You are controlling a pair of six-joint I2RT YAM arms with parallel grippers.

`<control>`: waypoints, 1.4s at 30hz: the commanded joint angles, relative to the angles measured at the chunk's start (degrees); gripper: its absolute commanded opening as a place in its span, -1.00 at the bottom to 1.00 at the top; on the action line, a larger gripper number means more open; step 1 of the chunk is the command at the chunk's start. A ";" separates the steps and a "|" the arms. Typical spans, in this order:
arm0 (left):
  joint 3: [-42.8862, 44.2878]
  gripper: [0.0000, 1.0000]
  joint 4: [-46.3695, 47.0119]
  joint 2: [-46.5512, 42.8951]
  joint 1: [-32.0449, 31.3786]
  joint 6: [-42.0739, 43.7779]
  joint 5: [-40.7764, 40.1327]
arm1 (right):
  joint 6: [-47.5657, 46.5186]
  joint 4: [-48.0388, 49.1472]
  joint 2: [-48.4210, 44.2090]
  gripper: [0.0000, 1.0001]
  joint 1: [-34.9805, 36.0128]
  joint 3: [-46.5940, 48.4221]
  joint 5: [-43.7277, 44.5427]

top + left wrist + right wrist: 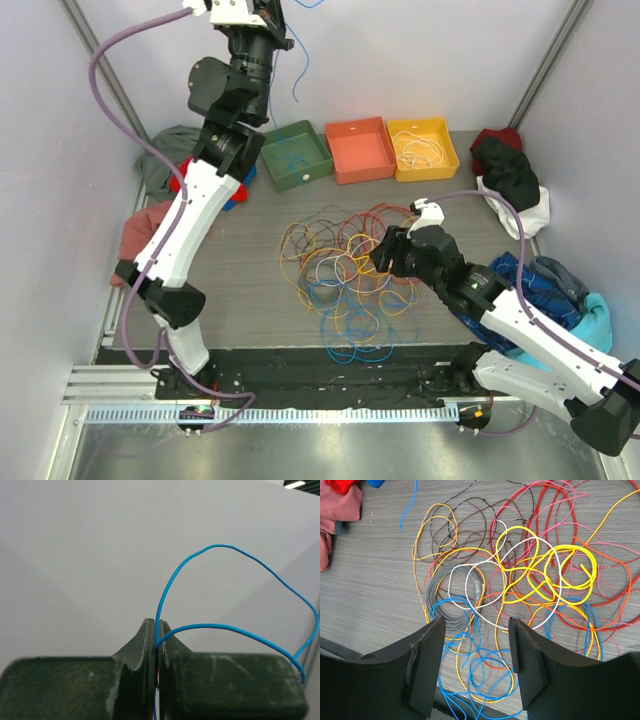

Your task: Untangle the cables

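The cables (340,270) lie in a loose tangle mid-table: yellow (555,575), red (530,510), white (492,611), brown (470,515), orange strands and a grey coil (440,602). My left arm (215,170) is raised high against the back wall. Its gripper (156,626) is shut on a thin blue cable (235,550), which loops above the fingertips and hangs down the wall (298,75). My right gripper (476,622) hovers low over the tangle's near right side (383,255). It is open, with several blue loops (485,667) lying on the table under the gap.
Three bins stand at the back: green (300,181) with a blue cable inside, orange (366,174), and yellow (428,171) holding yellow and white cables. Cloth heaps lie at the left (150,225) and right (512,175), with a blue one near the right arm (565,290).
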 commanded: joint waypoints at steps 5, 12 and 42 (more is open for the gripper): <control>3.23 -0.99 16.30 9.05 6.63 2.66 -3.52 | -0.23 1.29 -3.67 0.22 0.14 -2.14 -1.74; 10.52 -0.99 22.88 15.46 10.50 -1.73 0.35 | 0.56 3.48 -3.94 0.22 0.14 -6.10 -2.27; -7.29 -1.00 17.55 32.52 13.50 -12.37 0.98 | -1.29 10.52 3.27 0.22 -0.38 -5.84 -2.53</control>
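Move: I hold the blue cable in my left hand, high in the air. The green bin is about 21 cm ahead, nearly in line sideways, and some 63 cm below; the orange bin stands 17 cm to the right of the green one, the red cloth about 20 cm to its left. From my right hand, the cable pile's middle is about 4 cm ahead, 6 cm left and 19 cm down, and the green bin 38 cm ahead, 20 cm left. Keeping the blue cable pinched, I carry my left hand forward and down towards the green bin in two swings: a first push of about 12 cm, a brief rise while shifting left with fingertips tipping up, then a faster forward dive of roughly 30 cm down, tips tilting down again. My open right hand sinks some 5 cm towards the pile. ##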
